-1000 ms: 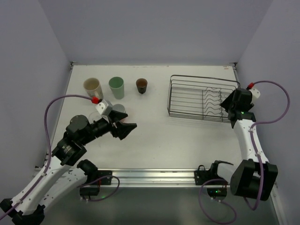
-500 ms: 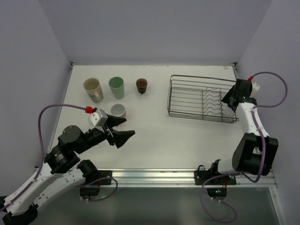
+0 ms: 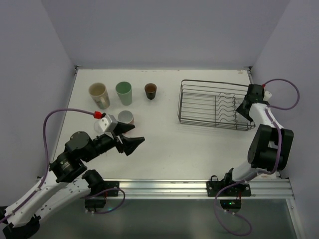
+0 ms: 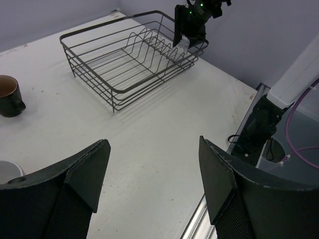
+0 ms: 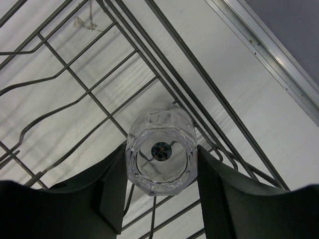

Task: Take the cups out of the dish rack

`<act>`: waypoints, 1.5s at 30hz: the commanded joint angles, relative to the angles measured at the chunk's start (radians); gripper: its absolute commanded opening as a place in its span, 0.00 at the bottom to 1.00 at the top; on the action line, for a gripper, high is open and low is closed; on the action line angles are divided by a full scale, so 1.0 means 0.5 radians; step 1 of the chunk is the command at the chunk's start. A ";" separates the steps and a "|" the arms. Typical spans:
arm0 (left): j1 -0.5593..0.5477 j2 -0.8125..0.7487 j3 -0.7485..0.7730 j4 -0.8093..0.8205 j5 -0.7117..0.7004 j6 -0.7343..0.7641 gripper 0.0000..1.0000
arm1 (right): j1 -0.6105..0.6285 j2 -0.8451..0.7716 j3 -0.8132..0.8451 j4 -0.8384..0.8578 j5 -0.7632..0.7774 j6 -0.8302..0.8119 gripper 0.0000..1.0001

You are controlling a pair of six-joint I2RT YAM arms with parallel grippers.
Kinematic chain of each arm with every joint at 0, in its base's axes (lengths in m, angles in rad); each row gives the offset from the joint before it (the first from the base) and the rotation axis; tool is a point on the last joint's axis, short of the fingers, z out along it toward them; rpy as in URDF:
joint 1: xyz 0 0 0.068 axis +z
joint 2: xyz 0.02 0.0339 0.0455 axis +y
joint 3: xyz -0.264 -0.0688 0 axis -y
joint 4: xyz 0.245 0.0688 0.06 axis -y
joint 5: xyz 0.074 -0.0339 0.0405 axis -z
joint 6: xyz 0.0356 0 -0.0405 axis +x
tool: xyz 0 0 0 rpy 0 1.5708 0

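The dish rack [image 3: 214, 82] stands at the right of the table. My right gripper [image 5: 160, 148] is shut on a clear faceted cup [image 5: 160, 172] standing in the rack's near right corner, one finger on each side of it. In the top view that gripper [image 3: 244, 110] hangs over the rack's right end. Cream [image 3: 99, 94], mint green [image 3: 124, 92] and dark brown [image 3: 150, 90] cups stand in a row at the back left, with a salmon-pink cup [image 3: 126, 117] in front of them. My left gripper [image 3: 135, 135] is open and holds nothing, just right of the pink cup.
The left wrist view shows the rack [image 4: 114, 92] and the right gripper [image 4: 188, 42] far across bare table, the brown cup [image 4: 9, 94] at the left edge. The table's right edge strip [image 5: 259, 47] runs close beside the rack. Walls enclose three sides.
The right gripper has come down at the rack's right end and shut on the clear cup. The left arm drew back from the pink cup, its gripper still open.
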 commanded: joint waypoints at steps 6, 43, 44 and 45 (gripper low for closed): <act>0.008 0.045 0.019 0.017 -0.045 0.046 0.78 | -0.009 -0.341 0.048 0.109 -0.041 -0.015 0.34; -0.072 1.616 0.354 1.762 0.513 -1.132 0.76 | 0.733 -1.623 -1.224 2.093 -2.256 1.381 0.32; -0.078 1.622 0.357 1.778 0.510 -1.132 0.76 | 0.733 -1.629 -1.234 2.097 -2.260 1.381 0.32; -0.078 1.643 0.360 1.793 0.513 -1.129 0.75 | 0.739 -1.633 -1.246 2.100 -2.260 1.381 0.32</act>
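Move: The left hand's open gripper, where the cup is headed, is roughly 56 cm to the left of the right hand, 21 cm back and 22 cm higher. The rack's middle is about 14 cm left of the right hand, 8 cm ahead and slightly below. From the left hand, the clear cup lies some 56 cm right, 22 cm ahead and 24 cm down; the pink mug is about 10 cm left, 18 cm ahead, 25 cm down. Keeping its pinch on the clear cup, the right hand lifts it some 20 cm up out of the rack, then swings it about 30 cm left and 12 cm back, turning from pointing down to level and leftward. The left hand, still wide open, dips slightly, then reaches about 16 cm right and a little forward to meet it, its wrist rolling and turning. ##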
